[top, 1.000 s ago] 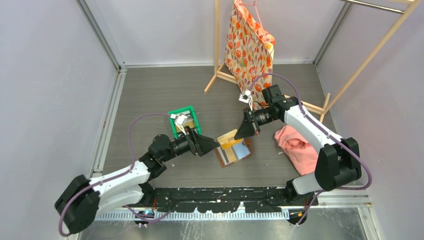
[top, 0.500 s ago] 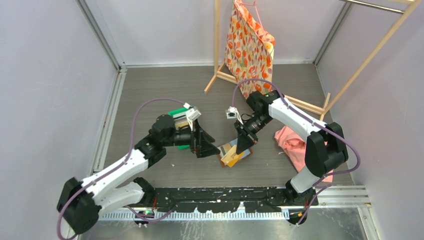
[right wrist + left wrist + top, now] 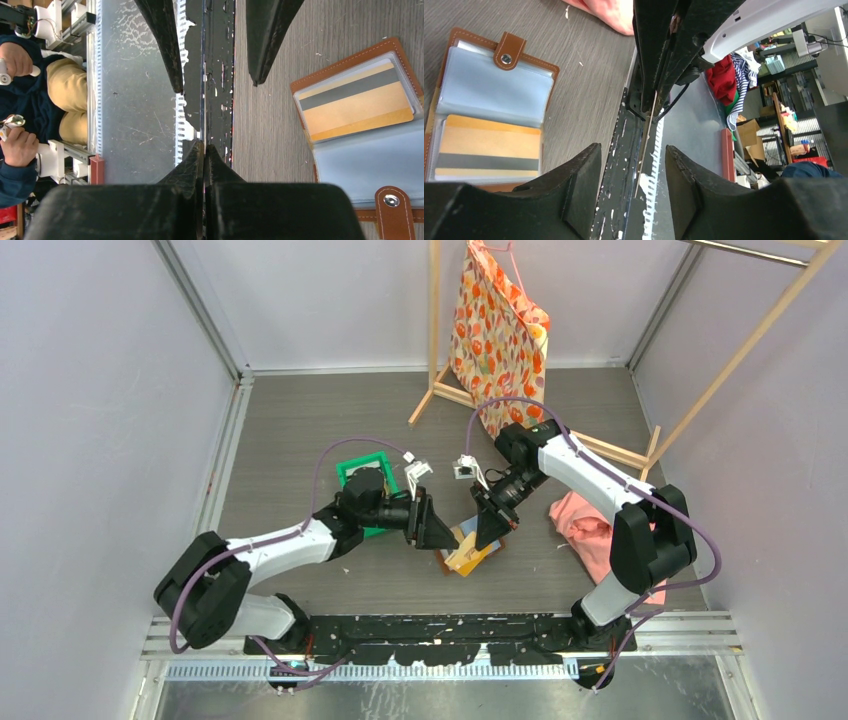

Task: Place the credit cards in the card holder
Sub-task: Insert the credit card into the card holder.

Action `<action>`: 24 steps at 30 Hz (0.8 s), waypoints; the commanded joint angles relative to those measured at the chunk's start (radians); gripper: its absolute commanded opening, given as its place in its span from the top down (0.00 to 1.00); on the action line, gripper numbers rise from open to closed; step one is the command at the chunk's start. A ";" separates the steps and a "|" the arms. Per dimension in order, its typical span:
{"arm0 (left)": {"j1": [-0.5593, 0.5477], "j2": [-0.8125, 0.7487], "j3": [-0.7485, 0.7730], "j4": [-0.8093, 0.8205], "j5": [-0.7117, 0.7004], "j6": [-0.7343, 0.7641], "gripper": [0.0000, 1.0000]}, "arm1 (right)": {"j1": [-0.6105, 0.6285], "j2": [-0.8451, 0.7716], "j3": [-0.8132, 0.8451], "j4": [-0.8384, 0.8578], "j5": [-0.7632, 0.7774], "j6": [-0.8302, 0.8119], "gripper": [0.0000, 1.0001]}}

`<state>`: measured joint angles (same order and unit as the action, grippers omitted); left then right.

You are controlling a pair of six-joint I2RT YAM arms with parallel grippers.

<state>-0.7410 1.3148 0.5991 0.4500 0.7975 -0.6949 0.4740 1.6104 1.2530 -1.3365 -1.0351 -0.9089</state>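
Observation:
The brown leather card holder (image 3: 478,556) lies open on the table, snap tab out and light-blue lining up (image 3: 494,85). A gold card with a grey stripe (image 3: 489,150) sits in one of its slots, and shows in the right wrist view too (image 3: 356,100). My right gripper (image 3: 488,531) is shut on a thin card, seen edge-on (image 3: 202,75), just above the holder (image 3: 370,150). My left gripper (image 3: 443,534) is open (image 3: 631,155). Its jaws stand either side of that card's free end (image 3: 645,140) without touching it.
A green plastic bin (image 3: 352,468) sits behind my left arm. A pink cloth (image 3: 590,525) lies right of the holder. A wooden rack (image 3: 436,330) with a patterned cloth (image 3: 500,330) stands at the back. The black base rail (image 3: 450,625) runs along the near edge.
My left gripper has moved right, away from the bin, until its open jaws straddle the card. My right gripper came down over the holder with the card, then stayed still.

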 commanded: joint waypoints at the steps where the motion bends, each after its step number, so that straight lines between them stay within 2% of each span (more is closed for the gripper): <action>1: -0.018 0.027 0.035 0.155 0.042 -0.039 0.52 | -0.001 -0.012 0.040 -0.021 -0.031 -0.025 0.99; 5: -0.033 0.060 0.038 0.177 0.050 -0.052 0.61 | 0.000 -0.013 0.040 -0.024 -0.034 -0.027 0.99; 11: -0.053 0.109 0.047 0.220 0.071 -0.080 0.70 | -0.001 -0.012 0.042 -0.025 -0.034 -0.027 0.99; 12: -0.054 0.115 0.049 0.226 0.073 -0.085 0.74 | -0.001 -0.012 0.042 -0.024 -0.033 -0.027 0.99; 15: -0.055 0.128 0.051 0.246 0.088 -0.098 0.95 | -0.001 -0.008 0.041 -0.025 -0.030 -0.027 0.99; 17: -0.055 0.134 0.051 0.254 0.094 -0.109 1.00 | -0.002 -0.007 0.042 -0.024 -0.029 -0.026 0.99; 19: -0.055 0.135 0.049 0.254 0.094 -0.120 1.00 | -0.003 -0.009 0.041 -0.023 -0.029 -0.022 0.99; 20: -0.056 0.132 0.044 0.255 0.091 -0.126 1.00 | -0.002 -0.011 0.041 -0.017 -0.028 -0.012 0.94; 23: -0.055 0.099 0.008 0.259 0.049 -0.146 1.00 | -0.026 -0.029 0.043 0.004 -0.014 0.027 0.63; 24: -0.055 0.080 -0.021 0.260 0.025 -0.156 1.00 | -0.041 -0.046 0.043 0.007 -0.008 0.035 0.55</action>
<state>-0.7921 1.4479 0.6155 0.6399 0.8673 -0.8124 0.4641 1.6108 1.2564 -1.3502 -1.0359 -0.9031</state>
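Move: The orange card, gripped by its edge in the right fingers, has its middle about 5 cm to the left hand's right, 4 cm back and slightly below. The open card holder lies on the table some 12 cm below the left hand, 6 cm right and 1 cm back; the green box is about 23 cm left and 14 cm ahead. From the right hand the card's middle is roughly 3 cm left, 3 cm back and 2 cm below. The left fingers, half open around the card's free end, close fully and pinch it while that hand eases about 2.5 cm right and 1.5 cm back towards the right hand. The right hand stays put, keeping its hold until the left grip is shut, then begins opening and lets go. ##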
